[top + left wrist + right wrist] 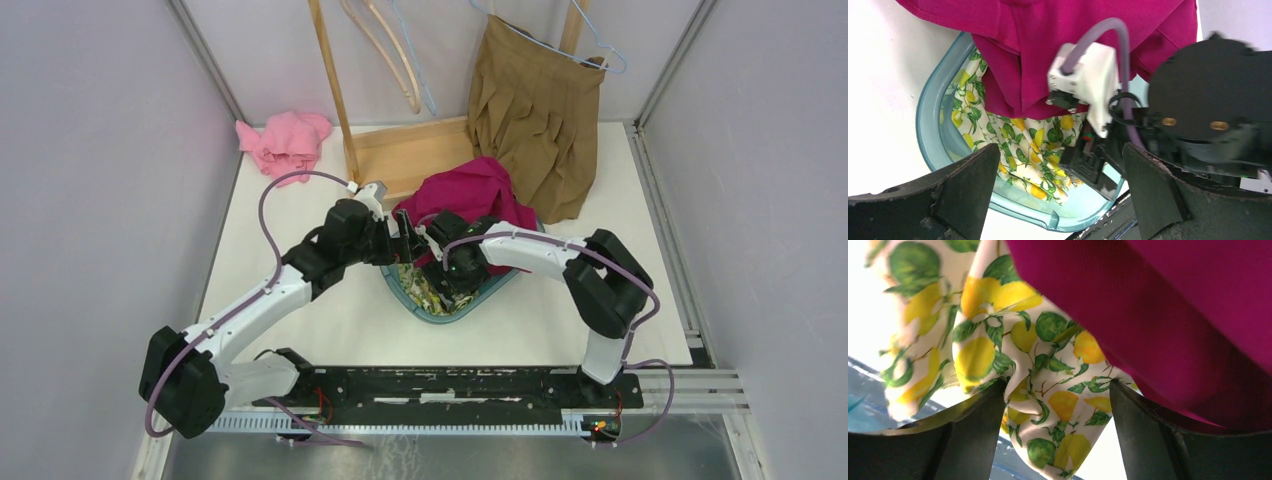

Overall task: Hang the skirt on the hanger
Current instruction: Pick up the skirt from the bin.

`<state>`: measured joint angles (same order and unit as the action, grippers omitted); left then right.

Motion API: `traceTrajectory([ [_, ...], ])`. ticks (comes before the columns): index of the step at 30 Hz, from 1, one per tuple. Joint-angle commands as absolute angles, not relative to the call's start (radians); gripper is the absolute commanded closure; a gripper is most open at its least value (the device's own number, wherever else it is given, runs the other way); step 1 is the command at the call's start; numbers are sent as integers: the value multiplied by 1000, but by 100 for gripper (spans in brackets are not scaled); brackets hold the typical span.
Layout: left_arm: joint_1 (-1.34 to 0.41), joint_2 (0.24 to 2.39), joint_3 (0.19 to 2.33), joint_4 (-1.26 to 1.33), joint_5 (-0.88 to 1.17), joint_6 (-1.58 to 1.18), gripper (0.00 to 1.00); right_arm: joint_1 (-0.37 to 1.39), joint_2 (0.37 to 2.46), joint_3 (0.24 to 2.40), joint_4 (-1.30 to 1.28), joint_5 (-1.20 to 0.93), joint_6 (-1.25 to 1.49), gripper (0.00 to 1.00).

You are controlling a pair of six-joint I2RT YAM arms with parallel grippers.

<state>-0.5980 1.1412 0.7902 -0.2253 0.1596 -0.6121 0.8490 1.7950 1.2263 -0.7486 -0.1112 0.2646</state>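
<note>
A lemon-print skirt (420, 285) lies crumpled in a blue basket (440, 315) at the table's middle. A magenta garment (470, 195) drapes over the basket's far rim and partly covers the skirt. My right gripper (440, 262) is down in the basket. In the right wrist view it (1058, 405) is open, with a fold of the lemon skirt (998, 340) between its jaws and the magenta cloth (1173, 315) beside it. My left gripper (408, 243) is open and empty, just above the basket's left side (928, 120). An empty wooden hanger (385, 50) hangs on the rack at the back.
A brown pleated skirt (535, 120) hangs on a blue wire hanger (600, 45) at the back right. The wooden rack's base (410, 150) stands behind the basket. A pink cloth (283, 140) lies at the back left. Walls close in the table on both sides.
</note>
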Motion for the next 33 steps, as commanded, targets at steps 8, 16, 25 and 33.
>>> traceTrajectory([
  [8, -606, 1115, 812, -177, 155, -609, 1, 884, 1907, 1240, -698, -68, 286, 20],
  [16, -609, 1111, 810, -180, 151, -609, 1, 893, 1933, 1240, -668, -80, 290, 36],
  [25, -609, 1106, 816, -194, 144, -600, 1, 896, 1857, 1238, -692, -82, 268, 81],
  [33, -610, 1110, 826, -201, 146, -595, 1, 899, 1628, 1283, -758, -104, 255, 99],
])
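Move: The lemon-print skirt lies in the bin almost under the right hand, its middle some 3 cm to the left, 1 cm ahead and about 3 cm below. The magenta skirt is heaped over its far part, middle roughly 12 cm ahead, 4 cm to the right and 2 cm higher than the hand; the bin's near rim runs about 5 cm behind the hand. From the left hand the lemon-print skirt is some 6 cm back, 3 cm right and 15 cm down. The lemon-print skirt is pinched near its right end: the right hand, fingers pointing down and still wide, sinks about 2.5 cm onto the cloth, creeps about a centimetre left while low, and closes until the fingertips nip a fold. With the fingers shut on it, the hand then starts back up, rising some 3 cm. ##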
